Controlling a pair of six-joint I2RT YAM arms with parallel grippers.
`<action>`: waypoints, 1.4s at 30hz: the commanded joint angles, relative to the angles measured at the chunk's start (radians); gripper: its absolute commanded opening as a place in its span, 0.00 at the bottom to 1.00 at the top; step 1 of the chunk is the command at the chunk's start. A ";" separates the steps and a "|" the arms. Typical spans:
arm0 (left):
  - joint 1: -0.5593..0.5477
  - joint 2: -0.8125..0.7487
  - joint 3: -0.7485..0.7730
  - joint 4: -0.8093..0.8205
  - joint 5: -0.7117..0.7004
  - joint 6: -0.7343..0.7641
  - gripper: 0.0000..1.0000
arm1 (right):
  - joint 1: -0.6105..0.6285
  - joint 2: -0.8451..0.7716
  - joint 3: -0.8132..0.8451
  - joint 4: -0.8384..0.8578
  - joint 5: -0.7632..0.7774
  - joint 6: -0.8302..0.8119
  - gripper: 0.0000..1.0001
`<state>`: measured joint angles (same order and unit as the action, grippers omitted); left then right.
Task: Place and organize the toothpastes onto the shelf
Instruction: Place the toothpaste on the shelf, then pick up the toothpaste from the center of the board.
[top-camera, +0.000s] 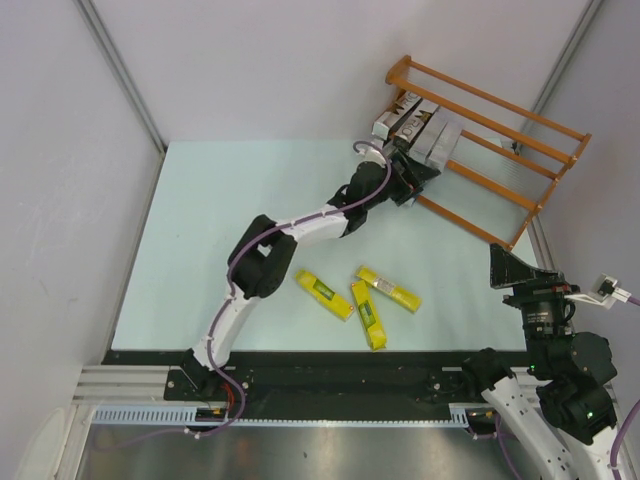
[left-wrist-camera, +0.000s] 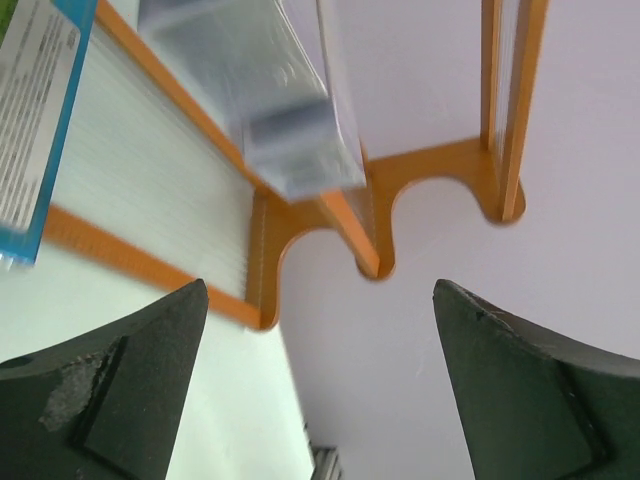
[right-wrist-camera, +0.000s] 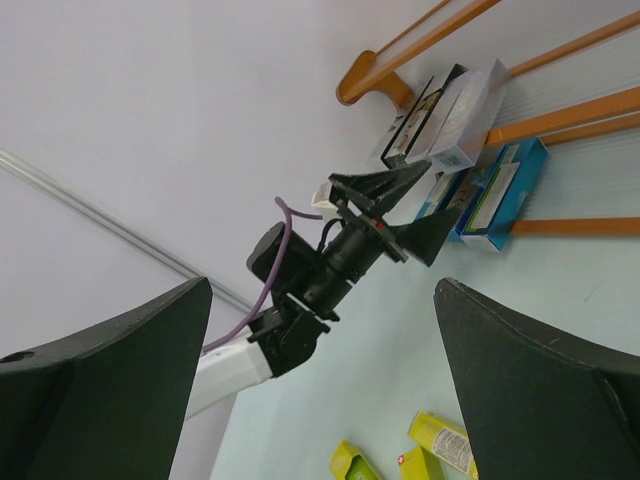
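Several silver and blue toothpastes (top-camera: 418, 128) lie side by side at the left end of the orange wooden shelf (top-camera: 520, 135). My left gripper (top-camera: 418, 177) hovers open just in front of them with nothing between its fingers. In the left wrist view a silver carton (left-wrist-camera: 265, 95) and a blue one (left-wrist-camera: 35, 120) rest on the rails (left-wrist-camera: 325, 215) beyond the open gripper (left-wrist-camera: 320, 290). Three yellow toothpastes (top-camera: 368, 314) lie loose on the table. My right gripper (top-camera: 515, 270) stands open and empty near the table's right edge; its wrist view shows the shelved cartons (right-wrist-camera: 465, 115).
The pale green table (top-camera: 200, 250) is walled by white panels on three sides. The left arm (top-camera: 300, 228) stretches diagonally across the middle toward the shelf. The shelf's right part (top-camera: 540, 160) holds no cartons. A black rail (top-camera: 330, 375) runs along the near edge.
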<state>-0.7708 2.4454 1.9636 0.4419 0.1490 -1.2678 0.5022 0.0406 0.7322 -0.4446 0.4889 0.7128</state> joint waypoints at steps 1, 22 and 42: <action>-0.022 -0.235 -0.211 0.161 0.034 0.134 1.00 | 0.006 -0.008 0.035 0.007 0.011 -0.016 1.00; -0.058 -1.265 -1.224 -0.406 -0.322 0.668 1.00 | 0.006 0.145 -0.071 0.174 -0.134 0.031 1.00; -0.013 -1.605 -1.514 -0.632 -0.243 0.561 1.00 | 0.119 0.925 -0.064 0.518 -0.509 -0.147 1.00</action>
<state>-0.8078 0.7525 0.3996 -0.1802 -0.1722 -0.7105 0.5961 0.8825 0.5976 0.0288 0.0170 0.6704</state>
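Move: The left yellow toothpaste lies about 26 cm back, 25 cm left and 18 cm below the left hand; the just-shelved white toothpaste sits some 10 cm ahead and 5 cm right, roughly level. From the right hand, the right yellow toothpaste is about 6 cm ahead, 15 cm left and 34 cm down; the middle one is 1 cm back and 22 cm left, the left one 5 cm ahead and 33 cm left, both equally low. The white toothpaste stays behind on the upper shelf as the open left hand swings back and left, some 45 cm, towards the left yellow toothpaste, dipping late and rolling about 45 degrees until its fingers slope down. The right hand, first still, then sweeps left, down and forward towards the yellow toothpastes, open, tipping down and turning counter-clockwise. ##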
